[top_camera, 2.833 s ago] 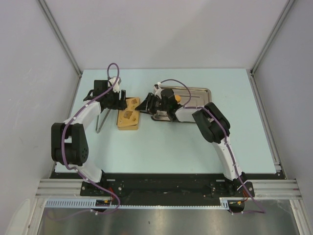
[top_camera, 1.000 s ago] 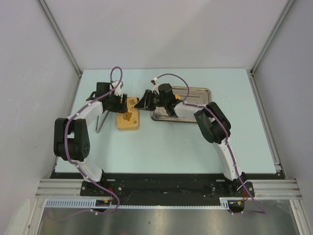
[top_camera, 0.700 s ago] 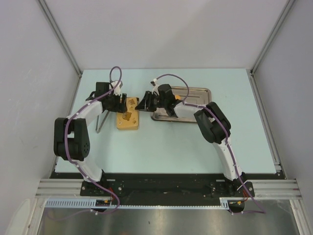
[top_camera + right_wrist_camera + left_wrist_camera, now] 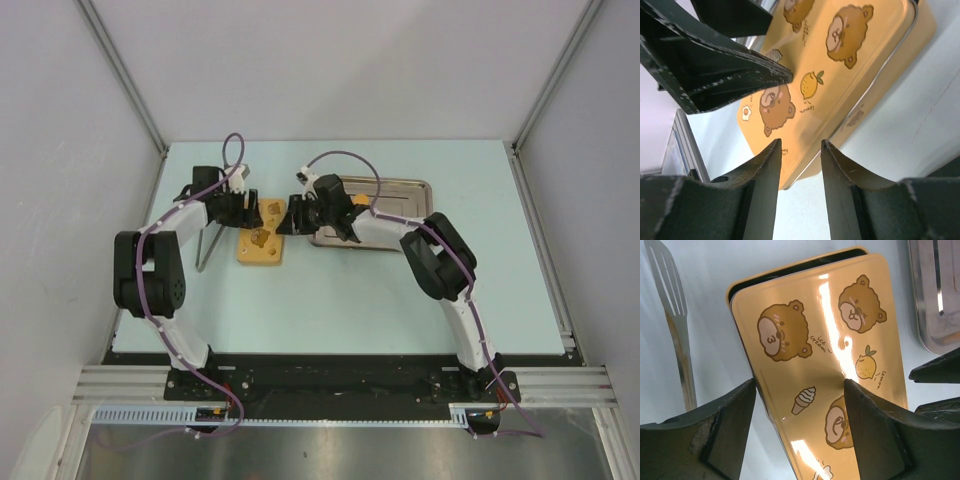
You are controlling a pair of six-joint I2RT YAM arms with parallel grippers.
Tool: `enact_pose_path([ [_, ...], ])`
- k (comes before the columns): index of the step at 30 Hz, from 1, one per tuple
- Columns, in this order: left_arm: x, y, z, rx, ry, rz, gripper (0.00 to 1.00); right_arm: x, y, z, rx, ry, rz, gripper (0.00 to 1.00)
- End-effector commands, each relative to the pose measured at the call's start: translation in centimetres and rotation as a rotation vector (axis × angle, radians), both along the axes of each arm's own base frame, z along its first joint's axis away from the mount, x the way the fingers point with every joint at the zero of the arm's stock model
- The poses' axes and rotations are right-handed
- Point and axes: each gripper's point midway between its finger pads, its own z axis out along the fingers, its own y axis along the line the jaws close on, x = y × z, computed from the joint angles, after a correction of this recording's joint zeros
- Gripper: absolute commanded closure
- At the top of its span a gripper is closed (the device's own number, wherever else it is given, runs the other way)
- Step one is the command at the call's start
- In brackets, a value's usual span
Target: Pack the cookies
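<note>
A yellow tin (image 4: 262,240) lies on the table between my grippers. Its bear-print lid (image 4: 815,365) sits askew on it, with a dark gap along the far rim. My left gripper (image 4: 800,390) is open. One finger hangs off the lid's left edge and the other over its print. My right gripper (image 4: 800,145) is open at the tin's right side, its tips astride the lid (image 4: 805,75) rim. A small orange spot (image 4: 358,202) shows in the steel tray (image 4: 405,188). It is too small to name as one of the cookies.
A pair of metal tongs (image 4: 670,315) lies on the table left of the tin, handle toward me (image 4: 205,248). The steel tray's rim (image 4: 935,295) is close to the tin's right side. My left gripper's fingers (image 4: 715,75) reach in from the upper left of the right wrist view.
My right gripper has stayed at the tin's right edge. My left arm has drawn its elbow back a little; its gripper stays at the tin.
</note>
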Motion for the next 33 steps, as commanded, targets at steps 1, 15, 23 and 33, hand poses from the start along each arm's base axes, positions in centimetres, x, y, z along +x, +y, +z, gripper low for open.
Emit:
enact_pose_path([
  [1,1.4,-0.4,1.5,-0.021,-0.046,-0.026,0.25,1.3,0.0,3.0,0.002,-0.085,-0.011,0.58],
  [15,2.4,-0.5,1.4,-0.027,-0.046,-0.022,0.25,5.9,-0.4,0.7,-0.073,-0.119,-0.048,0.48],
  [23,2.9,-0.5,1.4,-0.031,-0.047,-0.022,0.25,8.0,-0.6,-0.6,-0.097,-0.148,-0.064,0.37],
  [33,3.0,-0.4,0.9,-0.028,-0.04,-0.025,0.26,10.2,-0.5,-1.2,-0.076,-0.161,-0.078,0.31],
])
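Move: The cookie box's lid lies almost closed, with a dark gap left along its far edge. Its middle is about 3 cm ahead of the right hand, 7 cm to its left and 2 cm lower; the far right corner is some 12 cm straight ahead. From the left hand, the lid's middle is roughly 1 cm back, 4 cm right and just below, with the tongs 12 cm left. The tray's middle sits 26 cm right of the right hand and 3 cm farther out. Along the lid's right edge, the right hand travels forward about 8 cm towards the far right corner, rising some 2 cm first and then sinking 4, its fingers spreading wider and one tip coming down onto the lid's edge. The left fingertips, still resting on the lid, ease it forward some 2 cm, staying open. ##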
